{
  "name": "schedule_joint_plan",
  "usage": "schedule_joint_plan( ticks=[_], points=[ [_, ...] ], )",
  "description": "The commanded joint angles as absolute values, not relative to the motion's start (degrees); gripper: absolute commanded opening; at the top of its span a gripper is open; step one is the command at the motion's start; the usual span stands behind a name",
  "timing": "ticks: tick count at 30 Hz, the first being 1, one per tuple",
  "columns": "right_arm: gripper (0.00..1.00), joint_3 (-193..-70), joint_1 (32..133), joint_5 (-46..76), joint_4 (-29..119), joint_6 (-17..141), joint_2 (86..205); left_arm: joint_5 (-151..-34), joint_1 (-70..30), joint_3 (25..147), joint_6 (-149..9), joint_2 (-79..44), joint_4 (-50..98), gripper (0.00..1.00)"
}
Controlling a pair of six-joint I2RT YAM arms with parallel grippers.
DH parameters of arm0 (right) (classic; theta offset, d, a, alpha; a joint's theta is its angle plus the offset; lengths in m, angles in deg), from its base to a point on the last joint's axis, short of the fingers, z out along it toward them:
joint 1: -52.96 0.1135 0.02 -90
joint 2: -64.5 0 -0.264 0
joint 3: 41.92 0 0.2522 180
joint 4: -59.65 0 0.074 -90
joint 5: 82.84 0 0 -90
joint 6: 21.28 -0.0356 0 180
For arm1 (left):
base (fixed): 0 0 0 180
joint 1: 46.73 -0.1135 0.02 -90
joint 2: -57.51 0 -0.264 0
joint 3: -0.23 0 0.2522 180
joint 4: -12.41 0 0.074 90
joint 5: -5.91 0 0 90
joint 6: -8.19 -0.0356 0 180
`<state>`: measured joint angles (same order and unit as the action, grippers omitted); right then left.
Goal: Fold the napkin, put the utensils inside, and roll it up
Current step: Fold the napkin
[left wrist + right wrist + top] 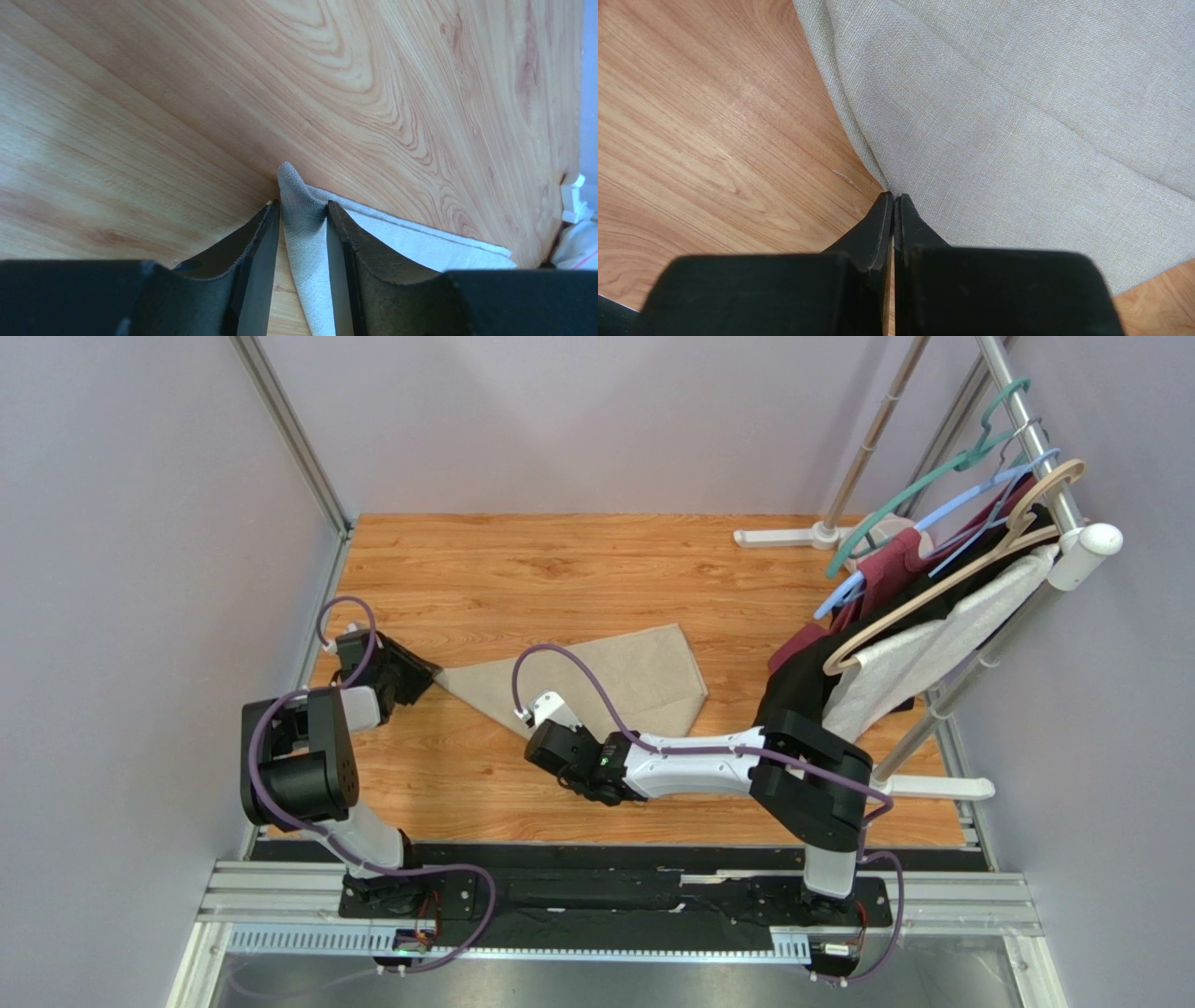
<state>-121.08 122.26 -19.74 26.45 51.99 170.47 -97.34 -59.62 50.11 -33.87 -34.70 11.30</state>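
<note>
The beige napkin (617, 679) lies folded into a rough triangle on the wooden table (561, 560). My left gripper (425, 676) is at the napkin's left point. In the left wrist view its jaws stand apart around the raised corner of cloth (303, 231); the right finger touches the fabric and a gap shows by the left one (301, 206). My right gripper (550, 745) is at the napkin's near edge, shut, and the cloth (1018, 105) creases toward its closed tips (894, 196). The utensils are out of view.
A clothes rack with white and maroon garments on hangers (926, 602) stands at the right, its white foot (786, 536) on the table's far side. Grey walls close in left and right. A black rail (617, 889) carries the arm bases.
</note>
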Motion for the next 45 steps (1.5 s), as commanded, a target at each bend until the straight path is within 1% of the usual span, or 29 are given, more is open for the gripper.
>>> schedule_joint_plan(
  ticks=[1,4,8,11,12,14,15,20,21,22,23,25,26,28,29,32,36,38,41,42,45],
  points=[
    [0.0,-122.0,122.6,-19.7,27.9,51.1,170.1,-97.5,-59.9,51.1,-33.7,-35.6,10.7,0.39],
    [0.0,-122.5,122.6,-19.6,27.8,51.2,170.3,-96.9,-59.9,51.2,-33.8,-35.2,11.5,0.35],
    [0.0,-122.7,122.6,-19.5,27.7,51.4,170.6,-96.9,-59.9,51.2,-34.0,-35.2,11.8,0.35],
    [0.0,-122.6,122.6,-19.5,27.8,51.4,170.7,-96.8,-59.9,51.7,-34.1,-35.7,12.5,0.31],
    [0.0,-122.5,122.6,-19.4,27.8,51.3,170.7,-97.1,-60.0,52.0,-34.4,-35.7,12.5,0.26],
    [0.0,-122.6,122.5,-19.3,27.8,51.4,170.7,-97.3,-59.9,52.4,-34.6,-36.2,12.9,0.23],
    [0.0,-122.6,122.6,-19.2,27.8,51.3,170.6,-97.4,-60.0,52.7,-34.9,-36.3,13.0,0.19],
    [0.01,-122.7,122.6,-18.5,27.7,51.8,170.2,-98.5,-59.9,52.7,-35.8,-36.3,12.6,0.1],
    [0.03,-122.7,122.6,-18.3,27.7,51.8,170.1,-98.6,-59.9,52.7,-36.5,-36.2,12.2,0.05],
    [0.06,-122.9,122.6,-17.9,27.7,51.9,170.0,-98.7,-59.9,52.7,-36.8,-36.2,11.7,0.03],
    [0.16,-123.0,122.6,-17.5,27.7,52.1,169.7,-98.9,-59.9,52.7,-37.2,-35.7,11.4,0.01],
    [0.28,-123.5,122.6,-16.5,27.7,52.6,168.9,-98.9,-59.9,52.6,-38.6,-34.9,11.1,0.0],
    [0.39,-123.7,122.6,-16.0,27.8,52.8,168.4,-98.9,-59.9,52.4,-38.7,-34.4,10.8,0.0],
    [0.5,-124.1,122.6,-14.6,27.7,53.4,166.6,-99.3,-59.9,52.0,-39.5,-33.2,9.7,0.0],
    [0.53,-124.4,122.6,-14.3,27.5,53.6,165.8,-99.6,-60.0,52.0,-39.8,-32.8,9.7,0.0],
    [0.56,-124.8,122.4,-14.0,26.2,53.7,162.2,-101.0,-59.8,51.3,-40.2,-30.6,8.6,0.0],
    [0.57,-123.2,120.6,-14.8,24.5,52.3,157.5,-102.4,-58.9,50.5,-40.9,-27.0,6.6,0.0],
    [0.57,-121.7,118.0,-15.1,23.5,50.7,154.6,-102.8,-57.6,50.5,-41.6,-24.8,6.2,0.0],
    [0.57,-117.4,114.6,-16.7,23.0,49.1,151.8,-103.2,-53.3,50.4,-42.6,-22.5,6.0,0.0],
    [0.57,-115.1,113.7,-17.2,22.8,48.6,150.2,-103.2,-50.5,50.4,-43.0,-22.0,5.6,0.0],
    [0.57,-111.1,110.2,-18.2,21.7,45.7,147.4,-103.6,-47.0,50.5,-44.3,-21.1,5.2,0.0]
  ],
)
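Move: The napkin's left corner already lies between the left hand's half-open fingers, practically at the hand point and about 1 cm below. The near-left edge, where the right fingers are shut, is some 11 cm back and 12 cm to the right of the left hand; the far-right corner is about 8 cm ahead and 33 cm right. From the right hand, the left corner lies roughly 11 cm ahead and 12 cm left, while that edge is right at its fingertips. Settling barely a centimetre lower, the left fingers close fully and pinch the napkin's left corner, then lift it about 9 cm while swinging some 6 cm right, the fingers tipping up and turning clockwise. Once that grip is shut, the right hand opens, lets go of the near-left edge and rises about 9 cm, drifting right and a little forward over the napkin with its left side tilting up. ##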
